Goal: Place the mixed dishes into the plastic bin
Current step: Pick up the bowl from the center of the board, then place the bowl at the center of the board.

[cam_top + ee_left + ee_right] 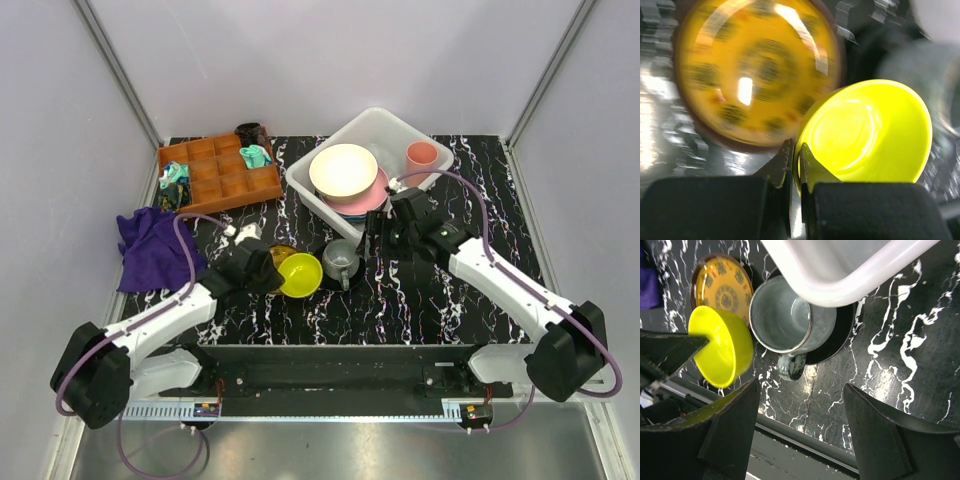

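Observation:
My left gripper [795, 150] is shut on the rim of the small yellow bowl [870, 132], which tilts above a round yellow patterned plate [757, 70]. In the top view the left gripper [262, 268] holds that bowl [298, 275] just left of the grey mug [340, 262]. The mug [787, 315] stands on a black saucer [840, 335] against the near corner of the plastic bin [840, 270]. Inside the bin [395, 125] are a cream bowl [343, 170] on a pink plate [372, 197] and a pink cup [421, 155]. My right gripper [800, 390] hangs open and empty above the mug.
A brown wooden compartment tray [220, 172] with small items stands at the back left. A purple cloth [150, 245] lies at the left edge of the black marbled table [470, 170]. Grey walls enclose the table on three sides.

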You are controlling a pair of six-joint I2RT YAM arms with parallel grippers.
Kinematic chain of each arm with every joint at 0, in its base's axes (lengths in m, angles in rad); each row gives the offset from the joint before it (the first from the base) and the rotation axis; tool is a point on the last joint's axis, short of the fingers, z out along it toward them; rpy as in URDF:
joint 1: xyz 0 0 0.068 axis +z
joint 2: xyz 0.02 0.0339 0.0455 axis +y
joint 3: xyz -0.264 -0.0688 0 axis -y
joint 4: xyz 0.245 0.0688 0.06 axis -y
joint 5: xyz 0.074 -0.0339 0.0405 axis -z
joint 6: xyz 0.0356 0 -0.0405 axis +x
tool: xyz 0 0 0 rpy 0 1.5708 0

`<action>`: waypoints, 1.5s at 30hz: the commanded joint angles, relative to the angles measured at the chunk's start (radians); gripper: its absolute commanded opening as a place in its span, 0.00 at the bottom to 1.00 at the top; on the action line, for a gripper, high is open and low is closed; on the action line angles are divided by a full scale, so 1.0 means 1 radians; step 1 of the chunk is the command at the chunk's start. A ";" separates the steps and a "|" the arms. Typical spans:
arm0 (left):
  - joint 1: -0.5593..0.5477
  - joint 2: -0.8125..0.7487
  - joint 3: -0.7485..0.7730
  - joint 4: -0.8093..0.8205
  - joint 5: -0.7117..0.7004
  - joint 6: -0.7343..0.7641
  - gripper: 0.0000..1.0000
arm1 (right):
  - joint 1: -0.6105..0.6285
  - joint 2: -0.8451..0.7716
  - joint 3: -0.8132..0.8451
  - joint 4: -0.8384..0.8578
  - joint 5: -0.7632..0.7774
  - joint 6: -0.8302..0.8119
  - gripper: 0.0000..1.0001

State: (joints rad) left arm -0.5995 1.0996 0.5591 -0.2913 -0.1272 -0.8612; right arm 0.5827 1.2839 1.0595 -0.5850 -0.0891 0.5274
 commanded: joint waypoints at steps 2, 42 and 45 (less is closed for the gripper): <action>-0.112 -0.003 0.076 -0.008 -0.098 -0.053 0.00 | 0.042 0.028 0.040 0.011 0.057 -0.009 0.76; -0.278 0.034 -0.030 -0.017 -0.189 -0.188 0.23 | 0.066 0.353 0.149 0.102 0.147 -0.052 0.73; -0.279 0.034 -0.033 -0.017 -0.189 -0.193 0.31 | 0.066 0.356 0.142 0.108 0.144 -0.055 0.70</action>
State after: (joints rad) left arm -0.8722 1.1366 0.5293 -0.3443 -0.2855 -1.0336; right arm 0.6399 1.6329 1.1748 -0.5148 0.0376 0.4896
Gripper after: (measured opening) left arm 0.257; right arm 0.722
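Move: The left gripper has the yellow bowl by its left rim, already off the orange plate; the bare board for it is about 4 cm back and 7 cm right, 6 cm down. From that hand the plate lies 3 cm ahead and 1 cm left, the grey mug on its black saucer 4 cm ahead and 14 cm right. The mug is some 6 cm left of the open right gripper, level with it fore and aft and 12 cm below; the bin's middle is about 16 cm straight ahead. Swing the left gripper right with the pinched bowl, rising slightly, then ease it back and down, about 5 cm back in all, clear of the plate to the open board, and spread the fingers to let go of the rim. Meanwhile bring the right gripper, fingers open, down some 7 cm with a forward and leftward reach to the mug's rim beside the bin's near corner. ##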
